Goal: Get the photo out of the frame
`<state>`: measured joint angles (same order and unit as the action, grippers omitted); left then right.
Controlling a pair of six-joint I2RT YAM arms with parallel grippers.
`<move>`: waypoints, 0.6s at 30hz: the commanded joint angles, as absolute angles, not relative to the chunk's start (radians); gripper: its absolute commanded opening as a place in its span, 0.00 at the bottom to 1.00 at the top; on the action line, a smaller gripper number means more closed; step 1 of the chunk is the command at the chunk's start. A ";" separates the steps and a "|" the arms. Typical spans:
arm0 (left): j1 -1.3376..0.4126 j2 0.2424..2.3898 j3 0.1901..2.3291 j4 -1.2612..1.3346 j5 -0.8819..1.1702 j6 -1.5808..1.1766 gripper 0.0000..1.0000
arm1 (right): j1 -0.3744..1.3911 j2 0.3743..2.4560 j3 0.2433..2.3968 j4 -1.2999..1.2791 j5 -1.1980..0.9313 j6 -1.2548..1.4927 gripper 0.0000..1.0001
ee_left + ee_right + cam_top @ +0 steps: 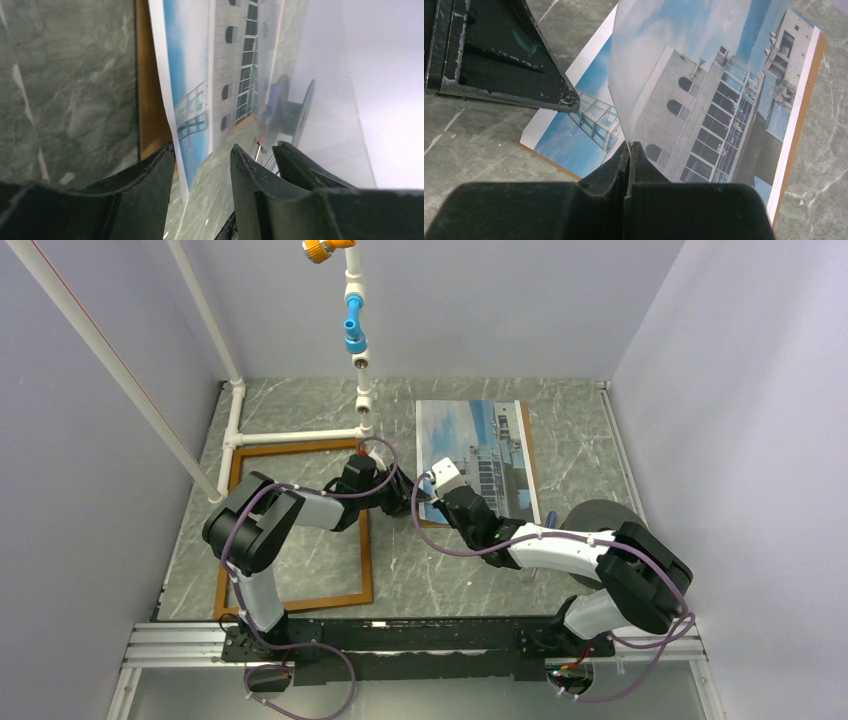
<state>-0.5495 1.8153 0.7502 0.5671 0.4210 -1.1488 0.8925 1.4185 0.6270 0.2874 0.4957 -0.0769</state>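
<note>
The photo (480, 440) of a white building under blue sky lies right of centre on a brown backing board (531, 455). The frame (300, 602), thin reddish-brown wood, lies on the table to the left with only table inside it. My right gripper (630, 145) is shut on the near edge of a clear sheet (684, 60) and holds it tilted up over the photo (574, 135). My left gripper (202, 155) is open at the near left corner. The photo's (192, 65) curled corner sits between its fingers, apart from the board (150, 100).
A white pipe structure (300, 435) with a blue fitting (354, 335) stands behind the frame. A dark round object (600, 515) lies right of the board. Pale walls close in the table on three sides. Both grippers crowd the photo's near left corner.
</note>
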 commanded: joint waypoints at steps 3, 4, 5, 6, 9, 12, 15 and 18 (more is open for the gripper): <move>-0.558 1.836 0.773 0.522 0.402 -1.154 0.49 | 0.890 1.392 0.632 0.318 0.489 -0.043 0.00; -0.558 1.842 0.776 0.520 0.402 -1.154 0.49 | 0.891 1.392 0.631 0.318 0.489 -0.044 0.00; -0.558 1.850 0.781 0.521 0.405 -1.155 0.49 | 0.890 1.394 0.632 0.317 0.489 -0.044 0.00; -0.560 1.858 0.788 0.524 0.409 -1.156 0.48 | 0.890 1.395 0.632 0.317 0.489 -0.045 0.00; -0.561 1.884 0.817 0.520 0.418 -1.151 0.45 | 0.890 1.399 0.634 0.316 0.488 -0.043 0.00; -0.564 1.892 0.843 0.509 0.419 -1.132 0.38 | 0.890 1.399 0.634 0.312 0.487 -0.041 0.00; -0.564 1.874 0.843 0.503 0.397 -1.115 0.30 | 0.890 1.394 0.635 0.310 0.486 -0.041 0.00; -0.565 1.861 0.857 0.488 0.388 -1.090 0.24 | 0.890 1.397 0.640 0.308 0.487 -0.041 0.00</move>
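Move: The photo lies on its backing board, and its near-left corner is about 4 cm back from the left gripper and some 3 cm below it. The photo's middle is roughly 8 cm ahead and 12 cm to the right; the empty frame lies some 25 cm to the left and 6 cm back. From the right gripper, already pinching a clear sheet, the corner is about 4 cm back, 4 cm left and 6 cm down. Bring the half-open left gripper down about 2 cm onto the photo's left edge near its corner, then ease it roughly 1 cm forward and right over the edge while narrowing the fingers around the photo's border. Stop short of fully shut, at about a quarter open. Keep the right gripper still, closed on the clear sheet. ##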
